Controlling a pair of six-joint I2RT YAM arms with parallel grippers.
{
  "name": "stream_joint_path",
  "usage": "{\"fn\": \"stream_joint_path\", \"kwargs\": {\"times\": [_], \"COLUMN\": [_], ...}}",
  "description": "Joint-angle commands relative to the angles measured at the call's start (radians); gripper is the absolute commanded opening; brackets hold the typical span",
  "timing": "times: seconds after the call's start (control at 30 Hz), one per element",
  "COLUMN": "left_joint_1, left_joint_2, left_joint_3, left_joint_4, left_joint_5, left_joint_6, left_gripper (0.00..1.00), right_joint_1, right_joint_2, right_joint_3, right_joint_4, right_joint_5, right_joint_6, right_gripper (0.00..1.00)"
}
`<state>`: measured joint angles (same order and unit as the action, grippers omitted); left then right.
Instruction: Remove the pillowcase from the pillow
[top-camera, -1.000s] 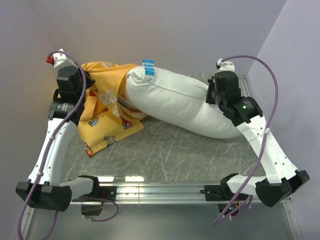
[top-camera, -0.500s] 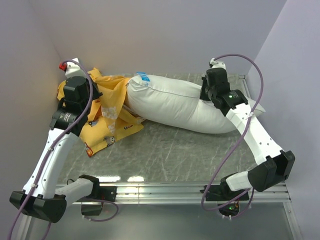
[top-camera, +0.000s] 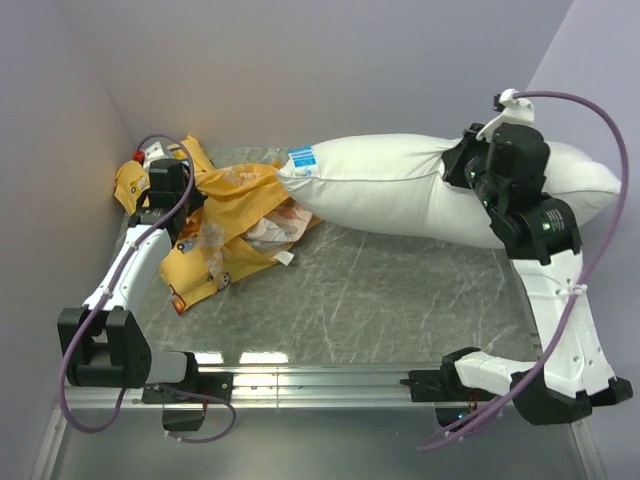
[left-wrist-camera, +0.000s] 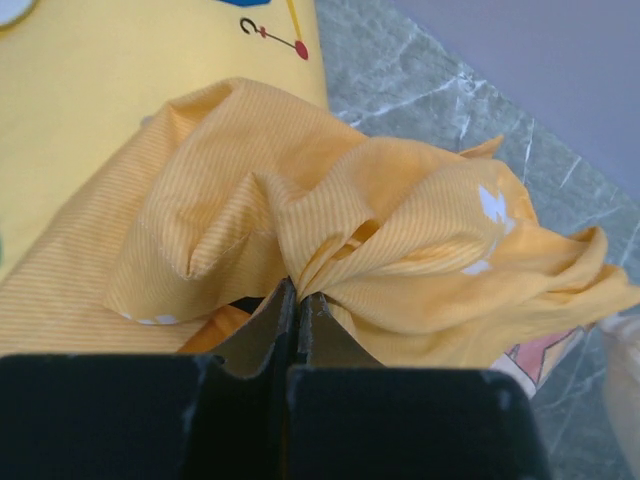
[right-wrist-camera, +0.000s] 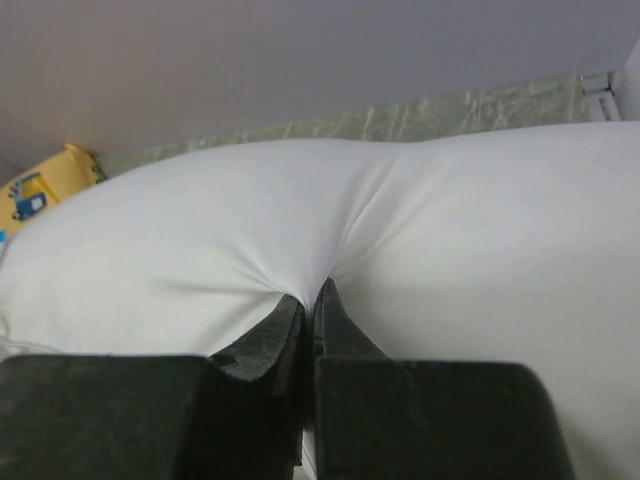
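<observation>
The plump white pillow (top-camera: 390, 190) stretches across the back of the table, its left end with a blue label (top-camera: 302, 158) bare. My right gripper (top-camera: 462, 172) is shut on a pinch of the pillow's white cloth (right-wrist-camera: 480, 230), the fingertips (right-wrist-camera: 310, 296) pressed together. The orange pillowcase (top-camera: 240, 195) lies bunched at the left, between the pillow's left end and my left gripper (top-camera: 192, 188). That gripper (left-wrist-camera: 297, 296) is shut on a gathered fold of the pillowcase (left-wrist-camera: 400, 250). Whether any pillow corner is still inside the cloth cannot be told.
The pillowcase's yellow side, printed with little vehicles (top-camera: 205, 262), shows near the left wall. Purple walls close in the left, back and right. The marbled table top (top-camera: 380, 290) and a metal rail (top-camera: 320, 378) run along the front.
My right arm has dragged the pillow to the right and toward the back. My left arm has held on to the pillowcase at the back left, baring the pillow's left end.
</observation>
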<state>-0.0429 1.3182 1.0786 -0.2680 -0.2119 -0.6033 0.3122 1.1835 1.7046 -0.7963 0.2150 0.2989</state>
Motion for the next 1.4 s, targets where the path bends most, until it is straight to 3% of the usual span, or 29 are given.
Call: {"fn": "stream_joint_path", "kwargs": {"times": [0.0, 0.23, 0.43, 0.53, 0.73, 0.93, 1.0, 1.07, 1.1, 1.17, 1.2, 1.37], "left_joint_1": [-0.002, -0.005, -0.055, -0.086, -0.098, -0.100, -0.101, -0.101, -0.101, -0.101, -0.101, -0.101], "left_joint_2": [0.004, -0.046, -0.100, -0.116, -0.168, -0.250, -0.292, -0.319, -0.344, -0.365, -0.385, -0.462], "left_joint_3": [0.012, -0.089, -0.160, -0.177, -0.201, -0.157, -0.134, -0.117, -0.103, -0.079, -0.069, -0.039], "left_joint_4": [0.081, 0.101, 0.110, 0.102, 0.118, 0.056, 0.030, 0.001, -0.005, -0.040, -0.060, -0.146], "left_joint_5": [0.074, 0.111, 0.129, 0.126, 0.192, 0.224, 0.242, 0.253, 0.278, 0.298, 0.307, 0.324], "left_joint_6": [-0.047, -0.056, -0.067, -0.059, -0.066, -0.032, -0.017, 0.008, 0.017, 0.045, 0.062, 0.108], "left_gripper": [0.01, 0.01, 0.06, 0.08, 0.17, 0.31, 0.37, 0.49, 0.56, 0.61, 0.63, 0.67], "right_joint_1": [-0.010, -0.013, -0.012, 0.001, 0.275, 0.428, 0.435, 0.435, 0.435, 0.435, 0.433, 0.430], "right_joint_2": [-0.064, -0.045, -0.015, 0.002, 0.002, 0.083, 0.093, 0.081, 0.058, 0.027, -0.008, -0.140], "right_joint_3": [0.089, 0.044, -0.131, -0.271, -0.667, -0.917, -0.950, -0.948, -0.944, -0.896, -0.881, -0.801], "right_joint_4": [0.187, 0.368, 0.727, 0.833, 1.040, 1.186, 1.154, 1.099, 1.073, 0.978, 0.947, 0.775], "right_joint_5": [-0.008, 0.029, 0.026, -0.063, 0.093, 0.202, 0.195, 0.173, 0.167, 0.143, 0.136, 0.119], "right_joint_6": [0.034, 0.034, 0.005, 0.022, -0.021, 0.110, 0.164, 0.184, 0.192, 0.187, 0.186, 0.184], "right_gripper": [0.00, 0.00, 0.00, 0.00, 0.00, 0.00, 0.09, 0.33, 0.51, 0.65, 0.87, 0.94]}}
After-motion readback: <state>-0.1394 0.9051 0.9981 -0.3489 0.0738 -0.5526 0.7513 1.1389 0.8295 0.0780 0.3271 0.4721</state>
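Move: The white pillow, already out of its case, hangs from the right hand. It is going to the bare table about 12 cm left of that hand, roughly 5 cm ahead and some 40 cm below. The crumpled orange pillowcase lies about 38 cm left and 12 cm ahead of the right hand. From the left hand, still pinching the case, its heap is roughly 5 cm ahead, 10 cm right and 13 below, and the yellow pillow about 6 cm ahead, 4 left and 12 below. The white pillow is tossed forward off a small lift, then swept left and down by the right hand, which drops nearly 30 cm from its peak towards the table beside the pillowcase, turns some 15 degrees counter-clockwise, opens wide and rises clear. The left hand sinks slightly while drawing right and back, opens to let go of the pillowcase, then climbs away, turning clockwise. ##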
